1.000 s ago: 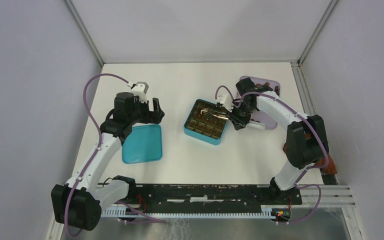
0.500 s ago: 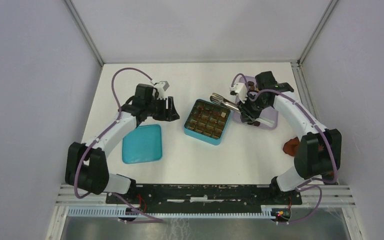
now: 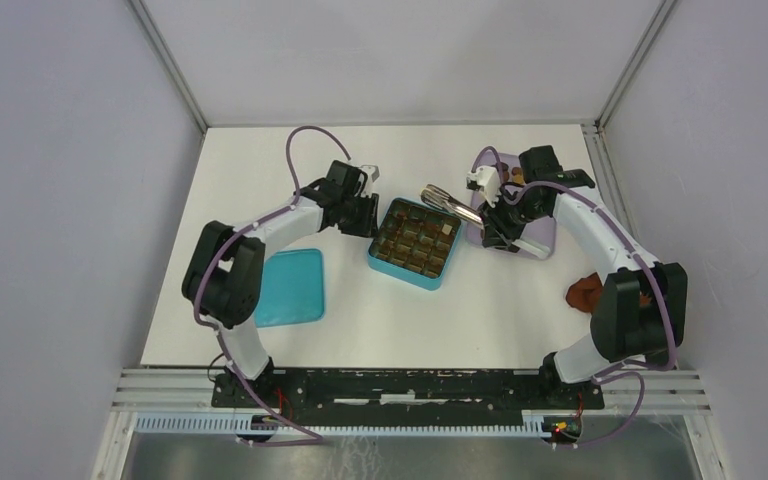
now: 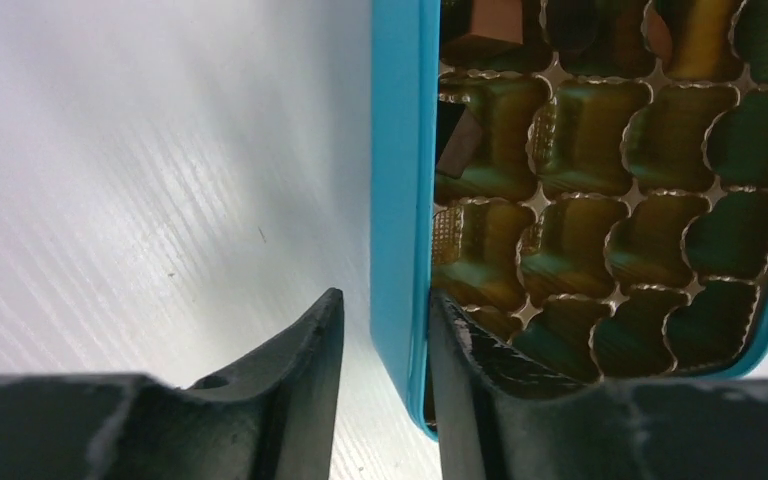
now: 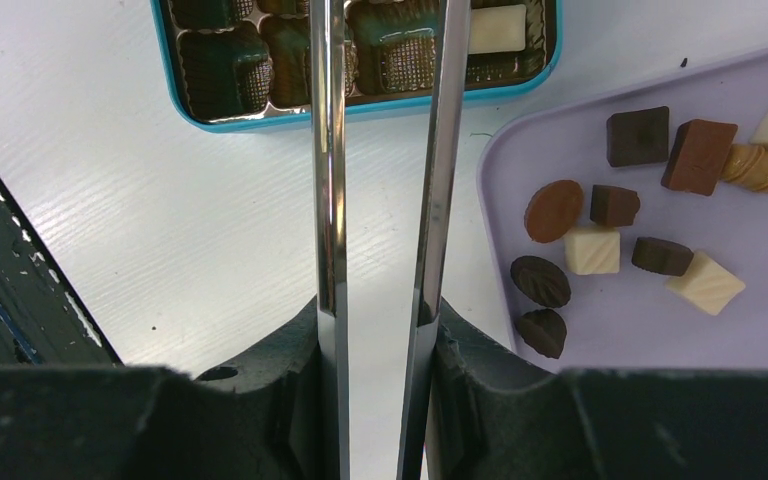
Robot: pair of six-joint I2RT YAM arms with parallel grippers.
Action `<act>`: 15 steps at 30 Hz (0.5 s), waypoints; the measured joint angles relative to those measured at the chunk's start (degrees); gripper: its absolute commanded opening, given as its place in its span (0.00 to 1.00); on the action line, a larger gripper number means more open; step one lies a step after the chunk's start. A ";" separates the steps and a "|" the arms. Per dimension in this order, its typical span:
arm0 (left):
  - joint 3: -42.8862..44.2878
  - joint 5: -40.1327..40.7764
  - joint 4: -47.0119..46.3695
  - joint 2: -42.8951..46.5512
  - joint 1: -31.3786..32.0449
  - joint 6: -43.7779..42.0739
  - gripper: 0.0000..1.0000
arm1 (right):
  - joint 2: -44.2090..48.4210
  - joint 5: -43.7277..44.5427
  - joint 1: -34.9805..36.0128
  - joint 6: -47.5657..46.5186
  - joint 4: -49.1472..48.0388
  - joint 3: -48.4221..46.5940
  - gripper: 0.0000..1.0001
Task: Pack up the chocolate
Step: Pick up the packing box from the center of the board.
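Note:
The teal box (image 3: 380,236) with its gold cell insert sits mid-table. It holds a few pieces of chocolate: a white one (image 5: 497,27), a brown one (image 4: 490,20) and a dark one (image 4: 455,145). More chocolate (image 5: 620,205), dark, brown and white, lies on the lavender tray (image 5: 660,320). My left gripper (image 4: 385,295) is open and straddles the box's left wall (image 4: 400,180). Its inner finger touches the wall; the outer one stands a little off it. My right gripper (image 5: 378,310) is shut on the metal tongs (image 5: 328,150). The tong tips reach over the box's right edge and hold nothing.
The box's teal lid (image 3: 285,288) lies flat to the left, near the left arm's elbow. A reddish-brown cloth (image 3: 585,292) sits by the right arm's base. The lavender tray (image 3: 532,246) is right of the box, under the right wrist.
The left arm swung right from above the lid to the box, and its jaws narrowed around the box wall. The right arm raised the tongs a little.

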State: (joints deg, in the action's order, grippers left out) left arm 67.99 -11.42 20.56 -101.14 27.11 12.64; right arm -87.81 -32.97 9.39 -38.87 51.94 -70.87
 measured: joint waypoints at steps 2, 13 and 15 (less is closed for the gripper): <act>1.33 0.39 0.24 -1.64 0.09 0.09 0.36 | 0.00 -0.35 -0.20 0.00 0.00 0.00 0.03; 4.63 0.39 0.22 -6.32 1.90 0.20 0.02 | 0.00 -0.94 -0.52 0.00 0.00 0.00 0.03; 4.79 1.44 0.31 -6.32 2.27 0.11 0.02 | 0.00 -0.94 -0.52 -0.02 0.00 0.00 0.03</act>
State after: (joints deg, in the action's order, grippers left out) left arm 72.77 -9.98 20.86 -107.46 29.39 12.75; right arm -87.81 -33.91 8.86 -38.89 51.94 -70.87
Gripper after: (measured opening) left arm 0.061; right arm 0.366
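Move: The left hand straddles the packing box's left wall: the box's middle lies about 9 cm to its right, 2 cm back and 4 cm below. The blue tray is some 16 cm left and 11 cm back, the purple tray about 28 cm right and 5 cm ahead, both some 6 cm lower. From the right hand, holding the tongs, the box is about 15 cm left, 1 cm back and 10 cm below. The left hand sinks and slides right, each about 2 cm, closing its half-open fingers to pinch the box's left wall. ##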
